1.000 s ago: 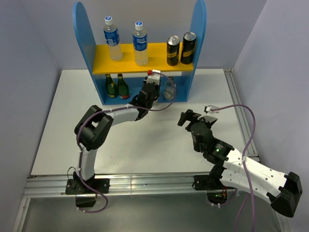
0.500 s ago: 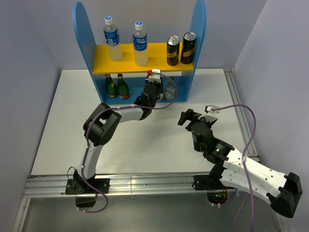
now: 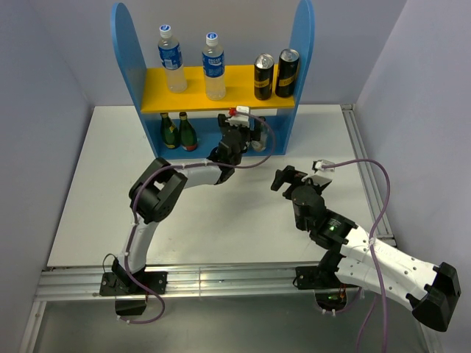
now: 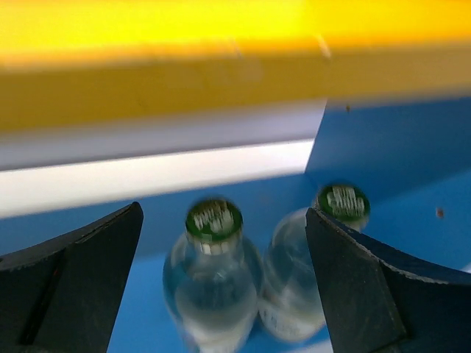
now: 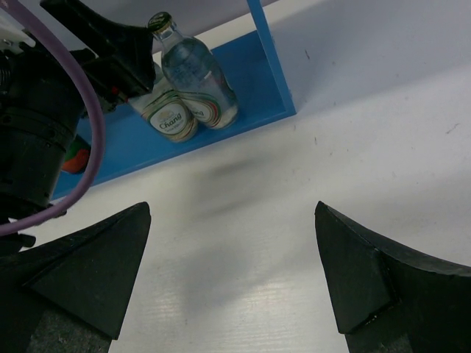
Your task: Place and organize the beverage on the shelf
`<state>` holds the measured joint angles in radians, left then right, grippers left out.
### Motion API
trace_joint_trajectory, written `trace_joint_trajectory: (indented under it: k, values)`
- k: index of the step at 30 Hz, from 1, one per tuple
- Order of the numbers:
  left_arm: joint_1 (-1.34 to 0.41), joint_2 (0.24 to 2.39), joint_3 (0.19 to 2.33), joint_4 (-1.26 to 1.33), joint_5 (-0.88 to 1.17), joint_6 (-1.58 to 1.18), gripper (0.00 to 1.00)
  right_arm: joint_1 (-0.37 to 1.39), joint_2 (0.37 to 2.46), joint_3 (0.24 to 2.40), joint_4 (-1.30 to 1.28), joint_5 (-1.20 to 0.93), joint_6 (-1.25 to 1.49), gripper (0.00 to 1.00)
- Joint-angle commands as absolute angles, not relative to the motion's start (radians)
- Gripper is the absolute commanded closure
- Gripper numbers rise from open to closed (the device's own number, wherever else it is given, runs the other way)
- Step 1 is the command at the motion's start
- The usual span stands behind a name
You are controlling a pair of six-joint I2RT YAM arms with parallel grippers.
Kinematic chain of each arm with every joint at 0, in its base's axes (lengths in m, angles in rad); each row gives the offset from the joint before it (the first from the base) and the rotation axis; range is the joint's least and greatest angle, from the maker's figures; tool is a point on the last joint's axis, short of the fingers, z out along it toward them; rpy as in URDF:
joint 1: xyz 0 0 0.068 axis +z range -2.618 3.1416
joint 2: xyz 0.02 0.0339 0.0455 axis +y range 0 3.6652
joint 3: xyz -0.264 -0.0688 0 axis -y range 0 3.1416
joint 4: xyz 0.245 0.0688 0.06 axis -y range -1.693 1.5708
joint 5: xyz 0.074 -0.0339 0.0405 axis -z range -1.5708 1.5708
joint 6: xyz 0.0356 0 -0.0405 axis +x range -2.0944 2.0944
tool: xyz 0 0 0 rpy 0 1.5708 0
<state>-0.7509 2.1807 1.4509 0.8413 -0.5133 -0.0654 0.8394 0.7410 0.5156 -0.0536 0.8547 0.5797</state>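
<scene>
The blue shelf (image 3: pixel 126 51) stands at the back of the table. Its yellow upper board (image 3: pixel 237 90) carries two clear blue-labelled bottles (image 3: pixel 170 59) (image 3: pixel 213 66). Two dark green bottles (image 3: pixel 178 131) stand on the blue base. My left gripper (image 3: pixel 240 129) reaches in under the board and is open. In the left wrist view its fingers (image 4: pixel 88 279) stand apart on either side of a short clear bottle (image 4: pixel 213 283), not touching it; a second short bottle (image 4: pixel 313 279) stands right beside it. Both short bottles (image 5: pixel 193 77) are upright. My right gripper (image 3: pixel 284 178) (image 5: pixel 232 209) hovers open over the table, holding nothing.
Two black-and-gold cans (image 3: pixel 274 73) stand on the right end of the yellow board. The shelf's right side panel (image 3: pixel 302 51) is close to the short bottles. A metal rail (image 3: pixel 364 158) runs along the table's right edge.
My left gripper has opened, letting go of the short clear bottle, which now stands on the shelf's blue base. The right arm has not moved.
</scene>
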Motion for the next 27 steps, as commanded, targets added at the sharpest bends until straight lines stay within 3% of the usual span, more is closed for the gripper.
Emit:
trace_joint_trajectory:
  k: [1, 12, 17, 22, 24, 27]
  values:
    - [-0.795, 2.083, 1.41, 0.856, -0.549, -0.025, 0.01, 0.833, 0.738, 0.506, -0.025, 0.879, 0.592, 0.0]
    - [-0.92, 1.775, 1.114, 0.74, -0.862, 0.034, 0.01, 0.833, 0.756, 0.485, -0.015, 0.882, 0.592, 0.01]
    - [-0.991, 1.476, 1.011, 0.245, -0.962, -0.36, 0.04, 0.851, 0.71, 0.523, -0.064, 0.838, 0.6, 0.04]
    - [-1.138, 1.121, 0.983, -0.329, -1.035, -0.636, 0.02, 0.943, 0.597, 0.753, -0.299, 0.831, 0.597, 0.0]
    - [-1.184, 1.004, 1.055, -0.523, -1.071, -0.684, 0.01, 0.968, 0.565, 0.869, -0.354, 0.784, 0.551, 0.0]
    - [-1.242, 0.861, 1.123, -0.575, -1.106, -0.631, 0.01, 0.968, 0.564, 1.011, -0.386, 0.665, 0.461, 0.0]
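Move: The clear bottle I have just set down stands between my left hand's open fingers, about 1 cm ahead, its middle some 4 cm lower. The second clear bottle is level with it, about 6 cm to its right; the nearer green bottle is roughly 19 cm left of my left hand and about 1 cm ahead. The yellow shelf board lies overhead, its middle 7 cm left. From my right hand that first bottle is about 24 cm ahead, 16 cm left, 5 cm lower. I back my left hand, fingers already wide open and staying so, out from around the clear bottle and from under the yellow board, first nearly straight back with a slight dip, then swinging left and up: nearly 30 cm back, 15 cm left and 13 cm up, fingers tipping downward. Late on, my empty right hand lifts about 15 cm, drawing back a little. ##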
